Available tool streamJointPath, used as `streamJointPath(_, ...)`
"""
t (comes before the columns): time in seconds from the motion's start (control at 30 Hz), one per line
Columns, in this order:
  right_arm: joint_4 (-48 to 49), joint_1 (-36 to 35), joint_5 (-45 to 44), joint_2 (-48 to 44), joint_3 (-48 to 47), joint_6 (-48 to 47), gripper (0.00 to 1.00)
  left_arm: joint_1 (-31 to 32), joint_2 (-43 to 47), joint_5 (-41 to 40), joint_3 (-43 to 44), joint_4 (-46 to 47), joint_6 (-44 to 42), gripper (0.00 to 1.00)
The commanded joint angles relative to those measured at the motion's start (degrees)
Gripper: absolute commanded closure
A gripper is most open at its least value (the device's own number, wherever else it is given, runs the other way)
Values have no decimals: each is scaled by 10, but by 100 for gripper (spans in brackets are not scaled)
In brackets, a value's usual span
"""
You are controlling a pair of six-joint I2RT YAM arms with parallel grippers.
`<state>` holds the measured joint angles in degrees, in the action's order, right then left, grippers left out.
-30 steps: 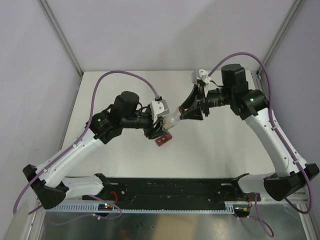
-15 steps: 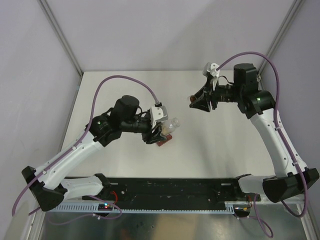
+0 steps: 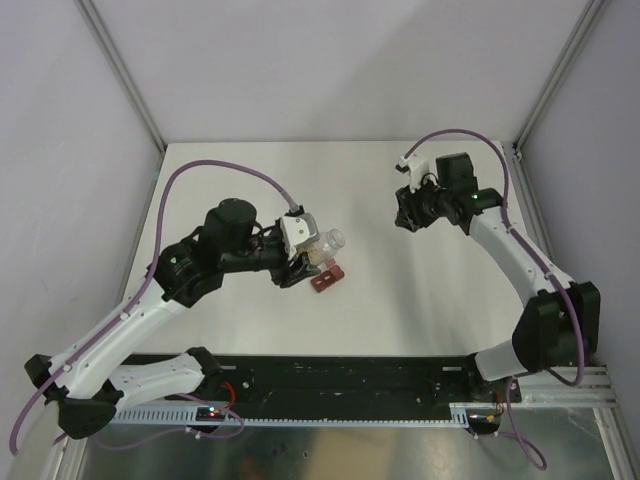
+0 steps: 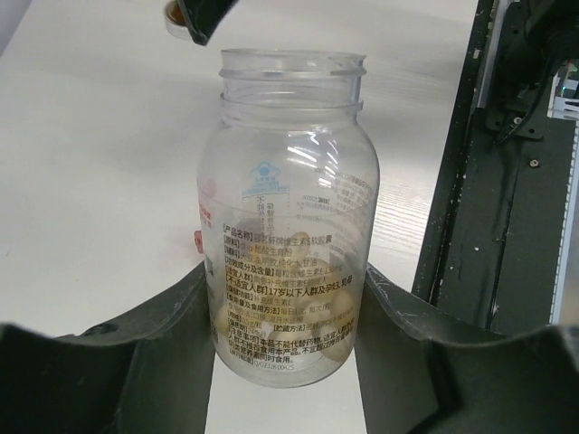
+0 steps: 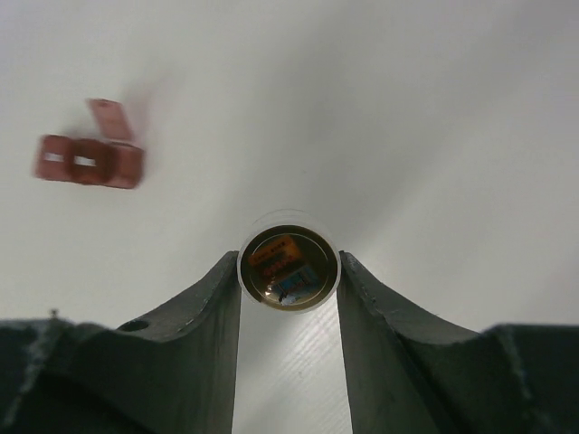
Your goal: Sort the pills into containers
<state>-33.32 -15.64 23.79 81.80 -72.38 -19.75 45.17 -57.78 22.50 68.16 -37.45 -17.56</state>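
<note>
My left gripper (image 4: 285,282) is shut on a clear labelled bottle (image 4: 289,208) with its mouth uncapped. The pills (image 4: 291,327) lie as a pale yellowish heap in the bottle's bottom. From above, the bottle (image 3: 326,243) hangs in my left gripper (image 3: 306,256) just above the containers (image 3: 327,277), a dark red strip of small compartments on the table. My right gripper (image 5: 289,262) is shut on the bottle's round cap (image 5: 289,260), clear-rimmed and brown inside. It hovers at the right (image 3: 407,213), well apart from the bottle. The containers (image 5: 90,161) show one flap standing open.
A black rail (image 3: 340,378) with both arm bases runs along the near edge of the white table (image 3: 430,300). Grey walls and metal posts (image 3: 120,70) close in the left, back and right sides.
My right gripper has pulled away from the bottle's mouth to the right with the cap in it. My left arm has drawn back slightly left, still holding the bottle over the red strip.
</note>
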Motion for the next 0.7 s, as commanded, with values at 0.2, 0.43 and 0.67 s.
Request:
streamJointPath(0.2, 79, -1, -135, 111, 25, 11, 75, -3, 29, -29, -15, 13, -10, 100)
streamJointPath(0.43, 93, -3, -143, 173, 25, 6, 71, -3, 36, -43, -24, 13, -12, 100)
streamJointPath(0.67, 92, -7, -158, 215, 25, 6, 67, -3, 30, -42, -25, 13, -15, 100)
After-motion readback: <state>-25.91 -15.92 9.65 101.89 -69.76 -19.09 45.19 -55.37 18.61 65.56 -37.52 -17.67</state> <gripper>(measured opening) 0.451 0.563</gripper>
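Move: The right gripper still holds the bottle's cap, and the clear table spot it is heading for lies about 4 cm ahead, 3 cm to its right and roughly 17 cm below. The pill case is about 7 cm back and 14 cm to its left, down on the table. The open bottle in the left gripper is some 16 cm back, 16 cm left and 8 cm higher. From the left hand, the spot lies about 22 cm ahead, 18 cm right and 27 cm down. Lower the right gripper about 14 cm towards the bare table beyond and to the right of the pill case, drifting some 4 cm forward and 3 cm right, mostly early on. Tip its fingers some 20 degrees steeper downward as it sinks, and keep the cap pinched. Keep the left gripper's hold on the open bottle, letting it ease only slightly left and down. ##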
